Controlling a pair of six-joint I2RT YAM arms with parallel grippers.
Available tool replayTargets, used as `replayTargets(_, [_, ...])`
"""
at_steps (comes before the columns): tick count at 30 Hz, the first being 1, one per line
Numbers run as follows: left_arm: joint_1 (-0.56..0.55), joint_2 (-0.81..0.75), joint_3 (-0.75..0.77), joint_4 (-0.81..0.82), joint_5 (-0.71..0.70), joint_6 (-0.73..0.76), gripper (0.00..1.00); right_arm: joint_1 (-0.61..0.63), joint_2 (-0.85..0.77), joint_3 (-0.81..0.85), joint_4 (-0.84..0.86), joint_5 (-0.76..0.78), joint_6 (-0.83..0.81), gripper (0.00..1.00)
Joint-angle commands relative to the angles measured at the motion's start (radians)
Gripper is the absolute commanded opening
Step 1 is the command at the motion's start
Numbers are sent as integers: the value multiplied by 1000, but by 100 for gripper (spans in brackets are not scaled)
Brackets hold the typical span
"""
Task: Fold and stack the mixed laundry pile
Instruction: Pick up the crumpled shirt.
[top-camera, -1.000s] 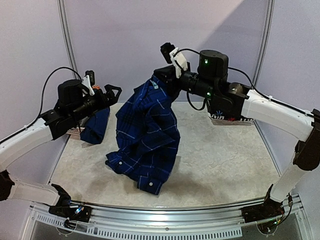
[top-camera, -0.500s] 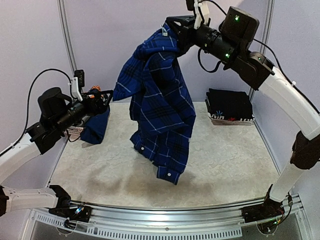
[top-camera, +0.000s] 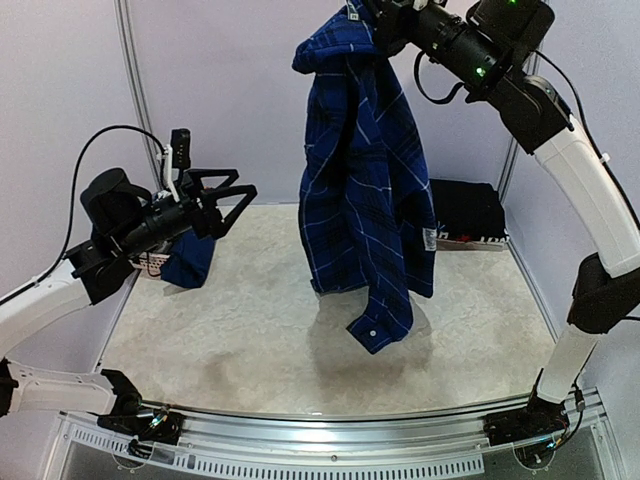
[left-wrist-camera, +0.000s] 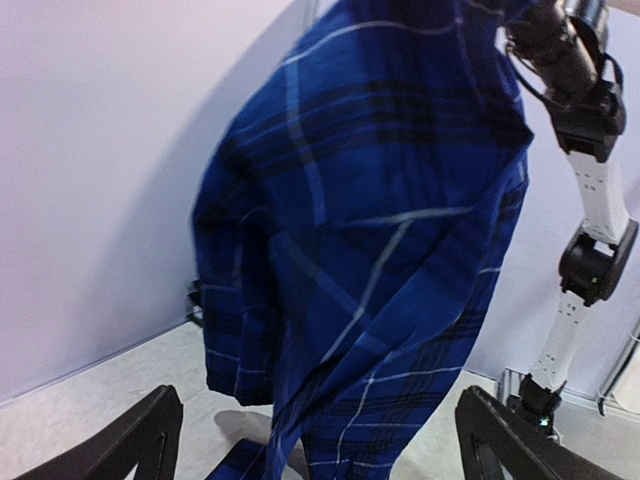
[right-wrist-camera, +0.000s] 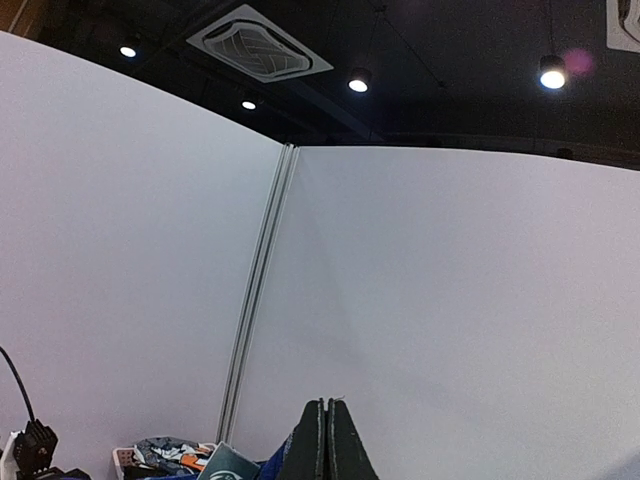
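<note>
A blue plaid shirt (top-camera: 365, 190) hangs full length from my right gripper (top-camera: 378, 14), which is shut on its collar end at the top of the overhead view. The shirt's lowest cuff dangles close above the table (top-camera: 230, 330). In the right wrist view the right gripper (right-wrist-camera: 327, 435) shows shut, with blue cloth (right-wrist-camera: 276, 462) beside it. My left gripper (top-camera: 232, 192) is open and empty in the air left of the shirt, pointing at it. The shirt (left-wrist-camera: 380, 230) fills the left wrist view between the spread fingers (left-wrist-camera: 140, 440). More of the laundry pile, a dark blue garment (top-camera: 190, 258), hangs at the far left.
A pale lattice basket (top-camera: 150, 263) sits at the left edge under the dark blue garment. Folded black clothing (top-camera: 465, 210) lies stacked at the back right by the wall. Patterned grey, white and orange pieces (right-wrist-camera: 168, 455) show low in the right wrist view.
My right arm has raised the shirt high and to the right, pulling it off the table so it hangs straight. My left gripper has shifted slightly right, toward the shirt.
</note>
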Motion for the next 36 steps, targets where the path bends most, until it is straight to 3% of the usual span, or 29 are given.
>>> replayTargets(1, [-65,107,79,76,50,50,97,3,5,16,7,13,-14,0])
replayTargets(6, [-116,209,106,91,90,86,96,4,-5,16,3,18,-17,0])
replayTargets(10, [-137,207,0,188,68,111,96,4,-9,13,-8,24,-29,0])
replayTargets(16, [-143,279,-41,203,-79,160,94,4,-29,-24,5,20,-33,0])
replayTargets(18, [-142,316,-44,254,-110,161,85,3,-39,-55,17,23,-33,0])
replayTargets(20, [-142,353,-33,277,-147,159,69,4,-52,-75,23,26,-33,0])
replayTargets(22, [-142,386,-20,301,-200,160,46,2,-61,-88,23,28,-32,0])
replayTargets(25, [-143,403,-14,316,-278,156,0,3,-85,-116,17,16,-20,0])
replayTargets(29, [-148,327,-26,241,-390,169,0,4,-125,-162,15,11,4,0])
replayTargets(36, [-133,162,74,-98,-741,277,0,4,-155,-232,30,-8,29,0])
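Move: The hanging blue plaid shirt's near edge is about 10 cm to the open left hand's right, 5 cm ahead and 10 cm below. The right gripper, holding the shirt's top, is some 27 cm right, 3 cm ahead and 28 cm above the left hand; the laundry basket is roughly 25 cm left, 22 cm ahead and 32 cm below it. From the right hand, that shirt edge lies about 16 cm left, 2 cm ahead and 37 cm below. The left fingers shut on the shirt's hanging left edge and pinch it, after the open hand swings right about 7 cm, then sinks some 11 cm while easing forward. With the cloth gripped it draws back left and rises, turning counter-clockwise. The right hand keeps its hold on the top and sinks about 4 cm, rising slightly at the end. ##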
